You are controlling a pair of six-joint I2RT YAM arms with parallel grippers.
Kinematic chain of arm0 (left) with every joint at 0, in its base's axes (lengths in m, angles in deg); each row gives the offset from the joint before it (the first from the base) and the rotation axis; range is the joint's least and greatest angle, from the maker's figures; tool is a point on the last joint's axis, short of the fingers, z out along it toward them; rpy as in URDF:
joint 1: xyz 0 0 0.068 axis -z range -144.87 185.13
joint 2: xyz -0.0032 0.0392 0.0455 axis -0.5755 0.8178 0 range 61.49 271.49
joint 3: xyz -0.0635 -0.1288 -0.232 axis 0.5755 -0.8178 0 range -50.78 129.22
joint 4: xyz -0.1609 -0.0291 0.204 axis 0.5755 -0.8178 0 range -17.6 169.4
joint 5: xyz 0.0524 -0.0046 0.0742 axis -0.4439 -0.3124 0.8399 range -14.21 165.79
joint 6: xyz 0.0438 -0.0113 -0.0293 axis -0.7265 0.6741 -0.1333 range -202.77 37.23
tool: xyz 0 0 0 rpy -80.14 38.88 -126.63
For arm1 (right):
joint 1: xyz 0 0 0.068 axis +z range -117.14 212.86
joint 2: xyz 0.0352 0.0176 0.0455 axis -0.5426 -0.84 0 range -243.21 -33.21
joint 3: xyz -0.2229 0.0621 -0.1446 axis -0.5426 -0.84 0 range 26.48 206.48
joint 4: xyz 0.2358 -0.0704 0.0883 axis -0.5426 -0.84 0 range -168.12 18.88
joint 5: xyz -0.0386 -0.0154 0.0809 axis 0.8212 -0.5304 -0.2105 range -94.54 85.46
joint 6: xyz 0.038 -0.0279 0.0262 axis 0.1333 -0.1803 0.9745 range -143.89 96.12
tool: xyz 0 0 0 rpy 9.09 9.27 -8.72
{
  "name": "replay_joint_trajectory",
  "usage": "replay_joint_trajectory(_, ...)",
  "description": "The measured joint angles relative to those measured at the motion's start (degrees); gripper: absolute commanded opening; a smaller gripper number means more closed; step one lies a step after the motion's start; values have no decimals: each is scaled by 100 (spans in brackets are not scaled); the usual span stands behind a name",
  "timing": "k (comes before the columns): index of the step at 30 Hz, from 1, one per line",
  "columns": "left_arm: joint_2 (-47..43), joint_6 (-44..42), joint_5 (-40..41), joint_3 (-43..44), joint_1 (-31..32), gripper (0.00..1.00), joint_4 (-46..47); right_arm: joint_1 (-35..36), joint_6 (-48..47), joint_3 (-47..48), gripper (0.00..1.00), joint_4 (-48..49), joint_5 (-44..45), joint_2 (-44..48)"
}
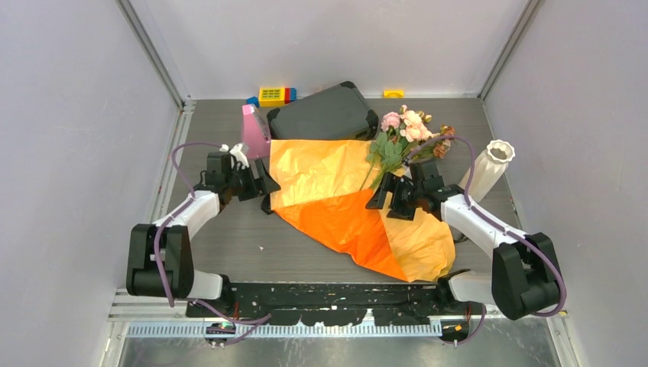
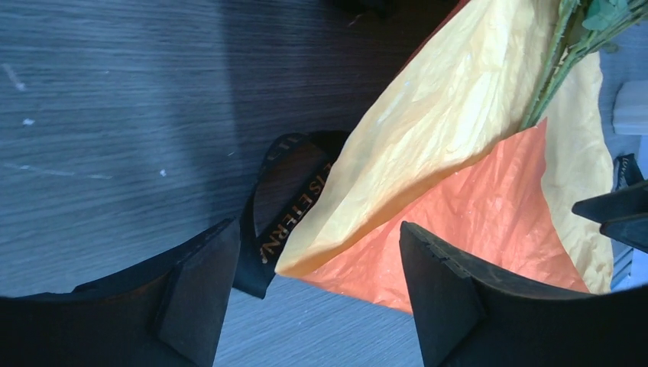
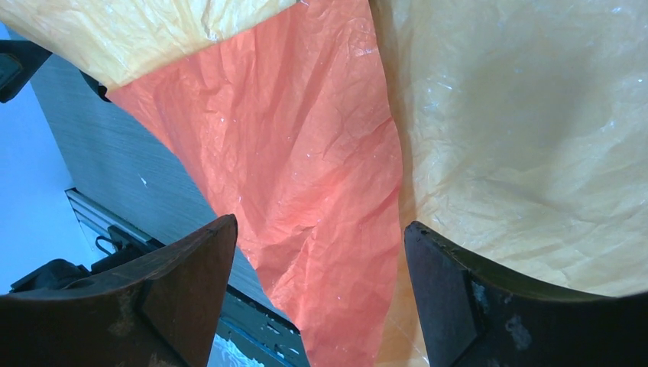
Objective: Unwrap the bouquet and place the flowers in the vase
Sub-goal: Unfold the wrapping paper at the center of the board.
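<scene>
The bouquet's orange and yellow paper [image 1: 336, 191] lies spread flat on the table. The flowers [image 1: 405, 126], pink roses with green leaves, lie at the paper's far right corner, stems [image 2: 554, 76] resting on it. The black printed ribbon [image 2: 286, 206] lies loose at the paper's left edge. The white vase [image 1: 489, 168] stands to the right of the flowers. My left gripper [image 1: 267, 183] [image 2: 317, 229] hangs open over the ribbon and the paper's corner, holding nothing. My right gripper [image 1: 380, 197] [image 3: 319, 223] hovers open above the paper [image 3: 306, 138], just below the stems.
A dark grey case [image 1: 321, 115] lies at the back, touching the paper's far edge. A pink wedge-shaped object [image 1: 254, 130] stands to its left. Coloured toy blocks [image 1: 273, 95] and a small yellow piece [image 1: 393, 93] sit against the back wall. Walls close in left and right.
</scene>
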Motion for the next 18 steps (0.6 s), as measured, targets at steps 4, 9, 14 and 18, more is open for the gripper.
replay_joint_trajectory(4,201,35,-199,0,-2,60,214,-59,2,-26,85,131,-138,-118)
replay_joint_trajectory(9,468,59,-308,0,-2,44,396,-96,0,-35,84,271,-205,-232)
replay_joint_trajectory(14,555,96,-343,0,-2,27,485,-216,0,-120,85,446,-210,-313)
replay_joint_trajectory(18,610,98,-367,7,-2,18,612,-286,0,-166,85,595,-208,-518)
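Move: The wrapping paper's near-left corner lies some 3 cm back from the left hand, level sideways and about 4 cm below; the black ribbon is 2 cm to the left of the corner, at the same height. The pink box stands about 16 cm ahead of the left hand and 4 cm to its left. From the right hand, the orange flap's inner corner lies about 4 cm ahead, 2 cm left and 6 cm below, with the flower stems some 11 cm ahead, 2 cm right and 5 cm below. Left fingers nearly close around the paper's left edge, dipping 1.5 cm; open right hand sinks 2 cm, edging forward. ##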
